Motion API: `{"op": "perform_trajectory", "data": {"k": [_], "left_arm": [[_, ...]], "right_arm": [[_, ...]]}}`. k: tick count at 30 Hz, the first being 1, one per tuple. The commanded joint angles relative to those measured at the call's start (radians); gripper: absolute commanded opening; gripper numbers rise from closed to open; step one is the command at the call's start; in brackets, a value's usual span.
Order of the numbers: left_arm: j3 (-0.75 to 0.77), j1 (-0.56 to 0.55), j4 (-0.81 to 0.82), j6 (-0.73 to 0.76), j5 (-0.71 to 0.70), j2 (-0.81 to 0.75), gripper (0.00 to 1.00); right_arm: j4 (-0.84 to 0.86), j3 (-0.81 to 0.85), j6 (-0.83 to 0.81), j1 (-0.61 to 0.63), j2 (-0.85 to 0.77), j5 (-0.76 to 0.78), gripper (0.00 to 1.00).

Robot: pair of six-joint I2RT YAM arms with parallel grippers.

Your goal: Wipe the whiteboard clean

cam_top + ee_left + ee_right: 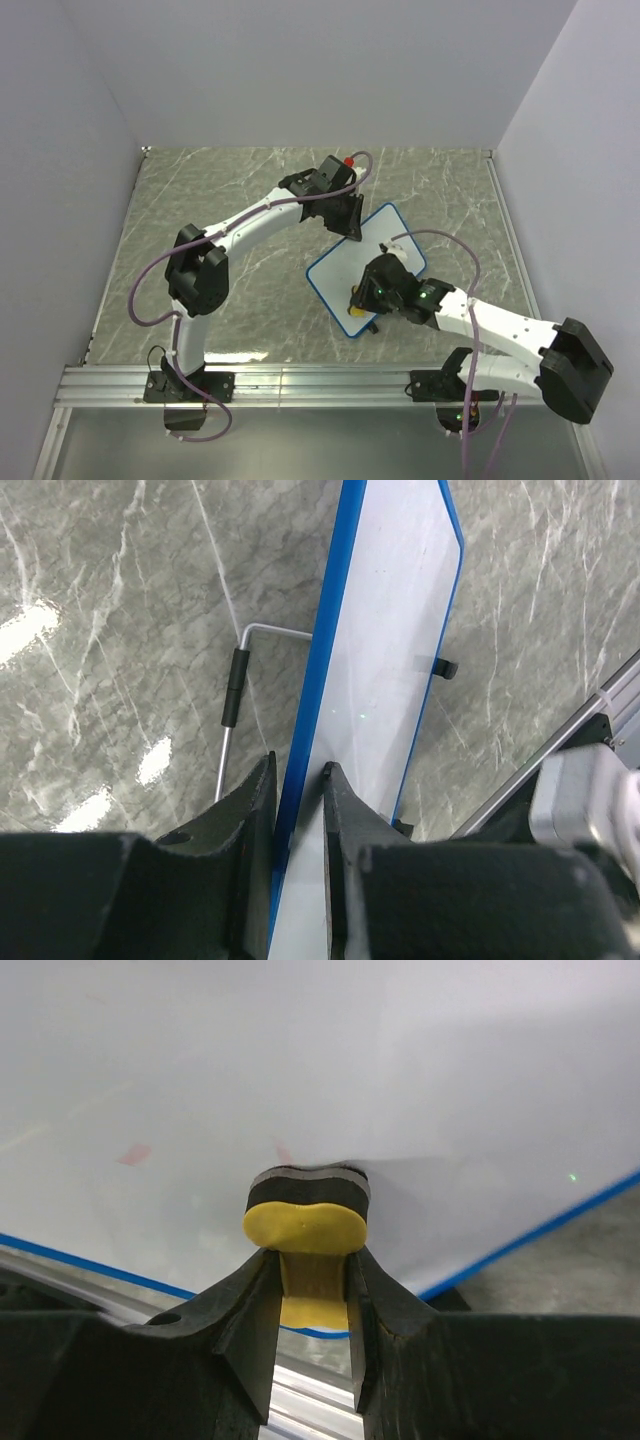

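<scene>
The whiteboard (350,265), white with a thin blue frame, stands tilted on the marble table. My left gripper (352,222) is shut on its far upper edge; in the left wrist view the blue frame (318,670) runs between the left gripper (298,772) and its two fingers. My right gripper (362,296) is shut on the small yellow eraser (305,1222), whose dark felt face presses on the board (300,1070) near its lower blue edge. Faint red smudges (133,1153) remain left of the eraser.
A bent metal stand wire (232,695) with a black sleeve sticks out behind the board. The aluminium rail (300,380) runs along the near table edge. Grey walls enclose the table on three sides.
</scene>
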Motion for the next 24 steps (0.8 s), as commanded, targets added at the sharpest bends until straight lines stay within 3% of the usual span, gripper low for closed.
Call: {"op": "perform_trajectory", "data": {"k": [1,10,14,18,24], "left_arm": [[-0.051,-0.05,-0.129,-0.052,-0.003,-0.004,0.0],[-0.057,-0.05,-0.132,-0.05,-0.011,-0.018,0.0],[-0.06,-0.05,-0.132,-0.047,-0.013,-0.026,0.0],[-0.063,-0.05,-0.135,-0.044,-0.017,-0.034,0.0],[-0.082,-0.048,-0.123,-0.046,-0.016,-0.043,0.0]], "right_arm": [[0.307,0.129,-0.012,-0.011,0.08,0.051,0.0],[0.276,0.345,-0.072,-0.01,0.204,0.036,0.0],[0.248,0.369,-0.078,-0.013,0.226,0.048,0.0],[0.225,0.295,-0.053,-0.033,0.182,0.062,0.0],[0.219,0.02,-0.007,-0.109,0.016,0.082,0.0]]}}
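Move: The right hand, holding the eraser near the whiteboard's lower end, has the board's middle about 7 cm ahead, 2 cm right and 3 cm above it. A faint red smudge lies some 4 cm left and 2 cm ahead, slightly higher; the left gripper is about 14 cm ahead, 1 cm left and 9 cm above. For the left hand, gripping the raised edge, the board's middle is roughly 7 cm back, 3 cm left and 6 cm below. Right hand wipes the eraser about 16 cm up the board, left and forward, then 5 cm right, down. ##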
